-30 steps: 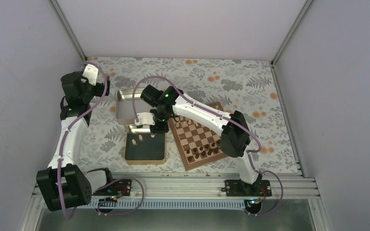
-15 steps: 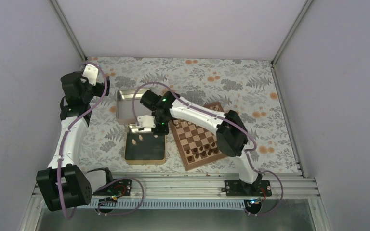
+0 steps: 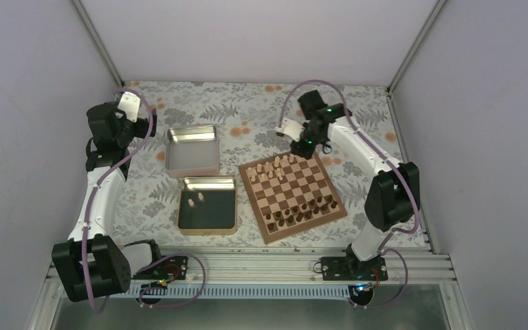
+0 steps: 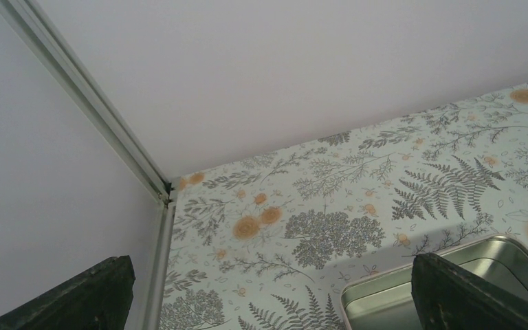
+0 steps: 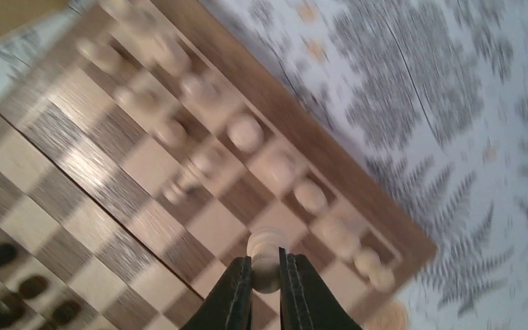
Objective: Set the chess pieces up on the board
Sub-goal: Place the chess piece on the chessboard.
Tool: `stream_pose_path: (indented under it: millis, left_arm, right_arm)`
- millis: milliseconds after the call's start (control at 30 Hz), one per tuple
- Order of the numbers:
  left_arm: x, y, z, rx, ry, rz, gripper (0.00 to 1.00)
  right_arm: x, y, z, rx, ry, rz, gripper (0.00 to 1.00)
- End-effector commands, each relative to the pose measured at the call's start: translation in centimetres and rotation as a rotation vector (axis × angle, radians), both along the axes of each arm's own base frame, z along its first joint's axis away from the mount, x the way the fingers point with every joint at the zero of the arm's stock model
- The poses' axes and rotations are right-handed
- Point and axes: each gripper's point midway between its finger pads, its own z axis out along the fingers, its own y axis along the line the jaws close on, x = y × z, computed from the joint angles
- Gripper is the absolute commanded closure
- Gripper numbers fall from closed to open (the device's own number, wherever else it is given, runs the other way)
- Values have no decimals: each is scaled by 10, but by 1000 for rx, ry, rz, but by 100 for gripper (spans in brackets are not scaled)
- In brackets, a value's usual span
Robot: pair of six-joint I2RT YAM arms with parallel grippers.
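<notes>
The wooden board [image 3: 294,194] lies right of centre, turned a little. Several pale beige chess pieces [image 3: 275,166] stand along its far edge, and dark brown chessmen [image 3: 302,208] along its near edge. Two loose pale pieces [image 3: 196,199] lie in the near tin [image 3: 208,203]. My right gripper [image 3: 301,149] is shut on a pale chess piece [image 5: 264,254], held above the board's far right corner [image 5: 357,227]. My left gripper [image 4: 268,292] is open and empty, raised at the far left over the patterned cloth.
An empty metal tin [image 3: 192,150] sits behind the near tin; its corner shows in the left wrist view [image 4: 412,289]. Enclosure walls close in on the left, back and right. An aluminium rail [image 3: 261,265] runs along the near edge.
My right arm has swung from the near tin, at the board's left, over to the board's far right corner, carrying a pale piece. The left arm has not moved.
</notes>
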Motion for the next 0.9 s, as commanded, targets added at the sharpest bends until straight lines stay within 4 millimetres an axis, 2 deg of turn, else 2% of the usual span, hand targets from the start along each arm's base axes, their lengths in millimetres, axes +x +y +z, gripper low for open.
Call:
stream_pose_path:
  millis: [0,167,367,467,867]
  left_arm:
    - [-1,0,5,4,-18,-9,0]
    - [0,0,4,3,-17,-12,0]
    - [0,-1,3,2,-14,-14,0]
    - [0,-1,4,3,-17,-13,0]
    - [1,0,2,4,-11,-12,0]
  right_arm:
    - [9,-49,-14,-4,22,-93,90]
    - [16,-90,-32,-26,42,-185,90]
    - [20,-115,-56,-61,71,-240,89]
    - [25,-117,-61,-49,75,-248,90]
    - [36,-106,-69,0,103,-228,90]
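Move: The pale pawn is held in the right hand. Its likely place, the edge square just in front of the corner rook, lies about 4 cm ahead, 9 cm to the right and 12 cm below. The rook stands some 7 cm ahead and 8 cm right of the hand, the knight about 6 cm ahead and 5 cm right, both roughly 11 cm down. From the left hand that square is about 55 cm right, 3 cm back and 25 cm below. The pale pawn, still pinched upright in the right fingers, is carried about 11 cm to the right over the far ranks towards the board's far right corner, drifting slightly forward. It sinks along the way, some 7 cm in all; the sideways run is fast, then dies out into a slower, nearly straight descent. The wrist turns about 15 degrees clockwise. ##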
